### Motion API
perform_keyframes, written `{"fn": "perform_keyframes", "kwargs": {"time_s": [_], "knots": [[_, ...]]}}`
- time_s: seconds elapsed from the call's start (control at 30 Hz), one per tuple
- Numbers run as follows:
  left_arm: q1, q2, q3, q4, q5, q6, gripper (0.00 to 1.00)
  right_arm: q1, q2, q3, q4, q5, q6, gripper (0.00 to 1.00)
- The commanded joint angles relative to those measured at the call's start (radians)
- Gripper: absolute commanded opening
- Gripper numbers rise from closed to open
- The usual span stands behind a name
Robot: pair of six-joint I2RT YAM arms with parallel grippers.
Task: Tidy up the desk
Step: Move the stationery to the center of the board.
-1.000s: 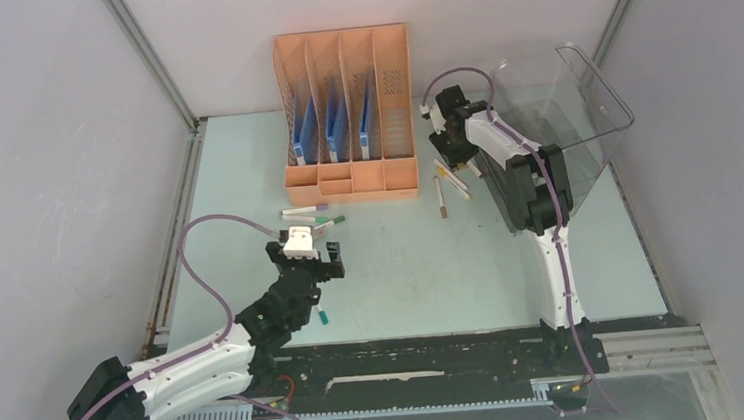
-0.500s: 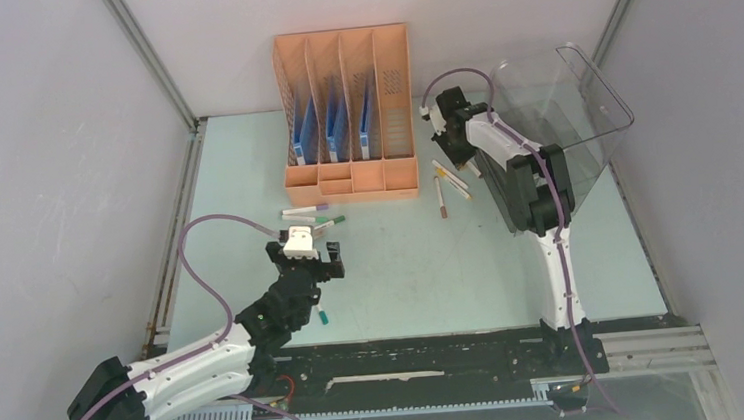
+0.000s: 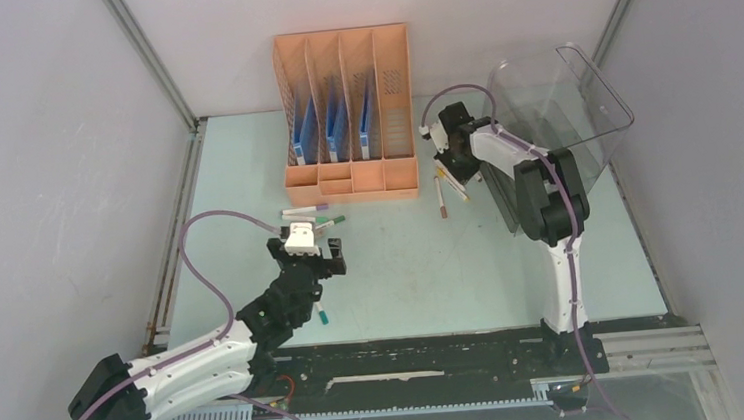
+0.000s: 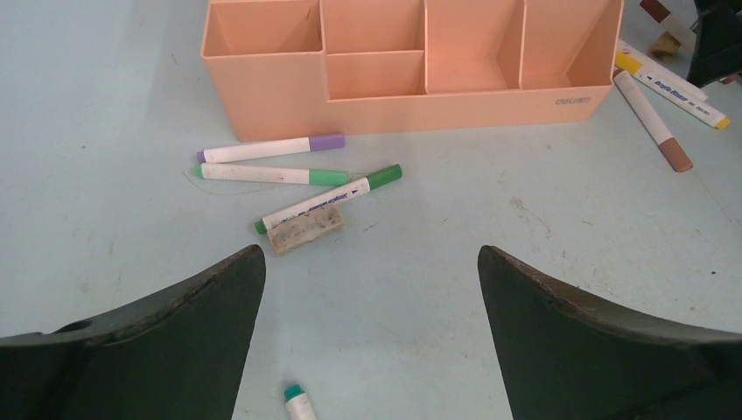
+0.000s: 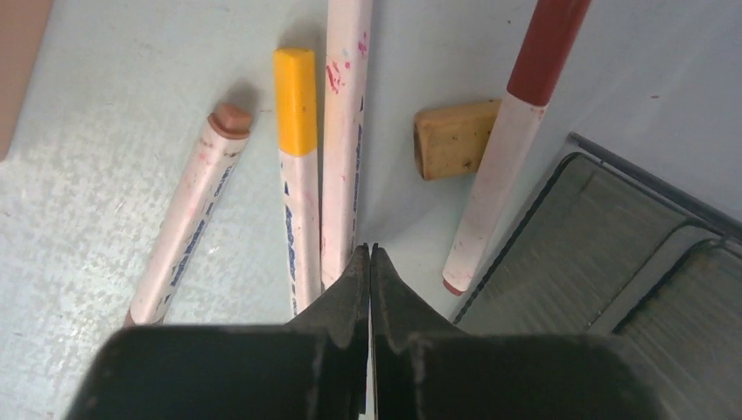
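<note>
The desk (image 3: 422, 256) is a pale mint-green tabletop. My left gripper (image 4: 369, 254) hovers open over bare desk, with nothing between its fingers. Ahead of it lie a purple-capped marker (image 4: 271, 149), two green-capped markers (image 4: 262, 173) and a worn eraser (image 4: 304, 229). Another green-tipped marker (image 4: 297, 404) lies just below the jaws. My right gripper (image 5: 368, 250) is shut with nothing in it, its tips beside the end of a white marker (image 5: 346, 131). Around that one lie a yellow-capped marker (image 5: 297, 157), a brown-capped marker (image 5: 188, 236), a red-capped marker (image 5: 516, 140) and a tan eraser (image 5: 457, 138).
An orange file rack (image 3: 345, 112) holding blue folders stands at the back middle, with low front compartments (image 4: 411, 70). A clear smoky bin (image 3: 560, 105) stands tilted at the back right, its edge (image 5: 612, 254) right next to my right gripper. Grey walls enclose the desk.
My right gripper has closed from about half open to fully shut, on nothing, and its wrist has shifted slightly. The left gripper stays open and has crept a little forward.
</note>
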Motion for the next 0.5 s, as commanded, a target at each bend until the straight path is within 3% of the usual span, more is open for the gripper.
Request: {"fn": "perform_keyframes", "kwargs": {"time_s": [0.0,0.07,0.23,0.33,0.47], "knots": [[0.005,0.002,0.036,0.02,-0.021,0.017,1.0,0.003,-0.114,-0.008,0.038,-0.018,-0.064,0.05],[0.005,0.002,0.036,0.02,-0.021,0.017,1.0,-0.003,-0.129,-0.001,0.047,-0.032,-0.099,0.21],[0.005,0.01,0.042,0.019,-0.021,0.018,1.0,-0.023,-0.078,0.126,-0.045,-0.127,-0.189,0.32],[0.004,0.014,0.044,0.017,-0.021,0.018,1.0,-0.004,-0.038,0.176,-0.126,-0.14,-0.346,0.47],[0.005,0.022,0.05,0.013,-0.022,0.018,1.0,0.024,-0.008,0.182,-0.165,-0.112,-0.594,0.55]]}}
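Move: The dark-red-capped marker I seem to be after lies with its middle about 5 cm ahead of my right hand and 2 cm to its right, barely 1 cm lower. The wooden block sits 6 cm ahead and 1 cm left; the plain white marker is 3 cm ahead, 4 cm left; the yellow-capped marker is level with me, 5 cm left. From my left hand, the red-capped marker is some 16 cm ahead, 47 cm right and 12 cm down. My right hand, shut and empty down beside the white marker's near end, lifts about 7 cm, first straight up, then also forward some 3 cm over the red-capped marker and block, easing slightly left. On the way I open the fingers to roughly half and turn the wrist nearly 20 degrees counter-clockwise, still pointing mostly down. ##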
